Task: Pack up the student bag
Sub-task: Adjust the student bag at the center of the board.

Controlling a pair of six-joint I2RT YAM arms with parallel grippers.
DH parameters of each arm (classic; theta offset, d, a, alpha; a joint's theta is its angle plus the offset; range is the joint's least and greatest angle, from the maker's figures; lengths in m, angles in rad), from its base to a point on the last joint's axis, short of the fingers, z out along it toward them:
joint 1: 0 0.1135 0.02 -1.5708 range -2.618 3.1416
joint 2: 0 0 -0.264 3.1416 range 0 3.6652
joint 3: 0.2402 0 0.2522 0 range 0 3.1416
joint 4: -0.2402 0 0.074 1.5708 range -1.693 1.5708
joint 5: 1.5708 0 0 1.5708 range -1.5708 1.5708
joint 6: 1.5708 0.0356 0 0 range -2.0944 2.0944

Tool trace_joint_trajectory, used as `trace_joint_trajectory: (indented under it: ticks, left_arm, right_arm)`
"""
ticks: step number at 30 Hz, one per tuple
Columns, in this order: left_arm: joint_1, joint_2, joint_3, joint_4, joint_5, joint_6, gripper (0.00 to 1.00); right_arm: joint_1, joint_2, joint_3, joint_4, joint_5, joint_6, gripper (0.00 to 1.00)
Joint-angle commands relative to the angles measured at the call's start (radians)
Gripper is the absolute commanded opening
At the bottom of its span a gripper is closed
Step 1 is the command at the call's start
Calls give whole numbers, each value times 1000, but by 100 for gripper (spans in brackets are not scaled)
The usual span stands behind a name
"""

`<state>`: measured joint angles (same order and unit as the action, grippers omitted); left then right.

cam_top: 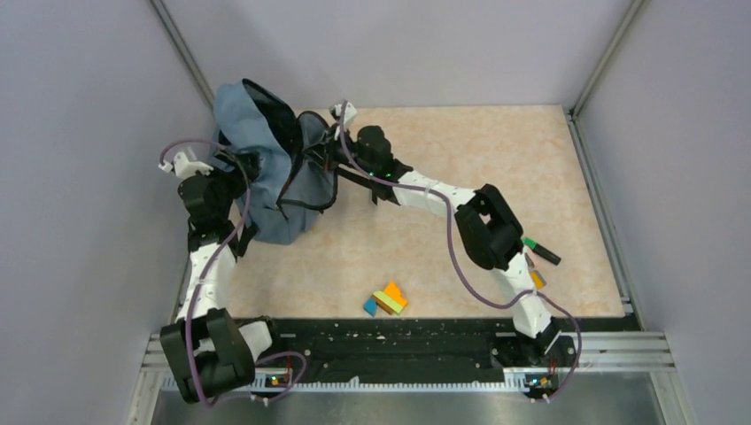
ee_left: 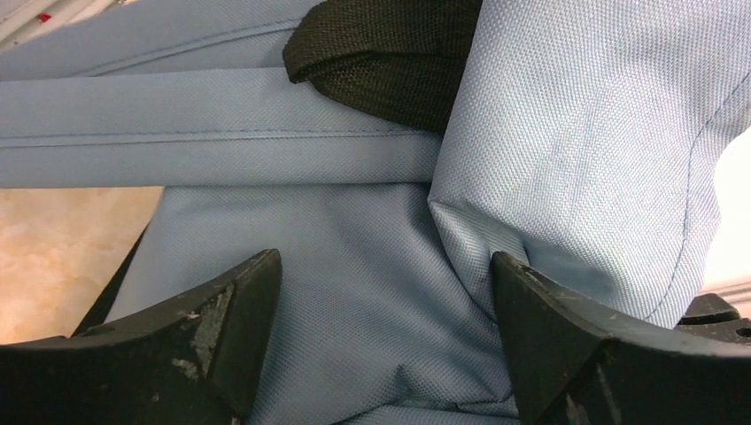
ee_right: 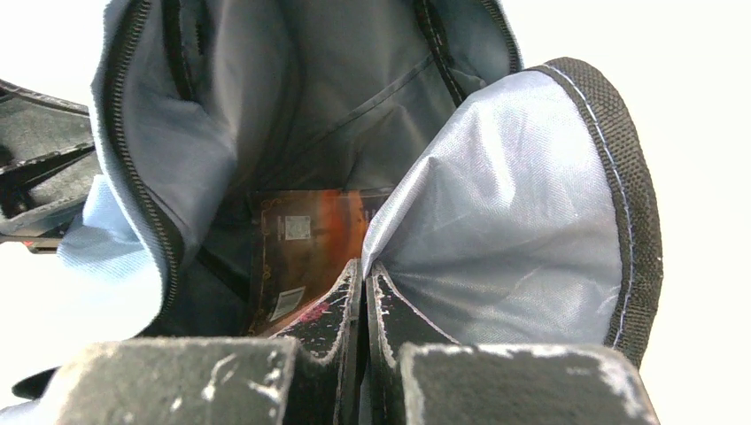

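Note:
The slate-blue student bag (cam_top: 257,133) stands at the table's far left with its mouth gaping to the right. My left gripper (cam_top: 241,166) is open against the bag's outer side. In the left wrist view the blue fabric (ee_left: 576,115) and a black strap (ee_left: 390,53) fill the frame, with cloth lying between the spread jaws of the left gripper (ee_left: 385,266). My right gripper (cam_top: 341,146) is at the mouth. It is shut (ee_right: 363,264) on the edge of the grey-lined front flap (ee_right: 505,212). An orange-brown book (ee_right: 305,243) stands inside the bag.
A small pile of blue, yellow and orange flat pieces (cam_top: 386,299) lies near the table's front edge. A green-and-black marker (cam_top: 540,250) and an orange item (cam_top: 538,279) lie beside the right arm. Grey walls enclose the table on three sides.

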<state>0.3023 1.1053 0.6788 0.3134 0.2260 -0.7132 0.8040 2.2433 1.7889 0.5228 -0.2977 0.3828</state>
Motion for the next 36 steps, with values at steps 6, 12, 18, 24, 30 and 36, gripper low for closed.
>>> trace_joint_trajectory:
  ticks: [6,12,18,24,30,36]
  left_arm:
    - [34,218,-22,-95,351,38,78]
    - [-34,268,-39,18,477,-3,52]
    - [-183,265,35,-3,483,14,51]
    - [-335,282,144,-30,538,48,49]
    - [-506,361,309,-46,545,93,49]
    - [-639,524,498,19,561,66,47]
  right_arm:
    - [104,198,300,-130,-101,-82,0]
    - [109,242,345,-124,-151,-67,0]
    - [104,136,231,-82,-183,-103,0]
    - [71,-35,76,-27,-345,-119,0]
    - [21,-214,-44,-139,-417,-193,0]
    - [-55,-386,-170,-223,-459,-254,0]
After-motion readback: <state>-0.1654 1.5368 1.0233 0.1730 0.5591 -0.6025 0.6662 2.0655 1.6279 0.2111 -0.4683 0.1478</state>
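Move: The left hand, open at the student bag's outer side, has the bag's middle about 7 cm to its right, 1 cm ahead and 8 cm below. The board's centre lies some 40 cm right and 12 cm back of that hand, roughly 20 cm lower. From the right hand, pinching the opening's lining, the bag's middle is about 10 cm left, level in reach and 8 cm below; the board's centre is about 18 cm right, 12 cm back and 20 cm lower. Left fingers half-close on bag fabric, hauling it about 23 cm right; pinching right hand goes left, then right. ##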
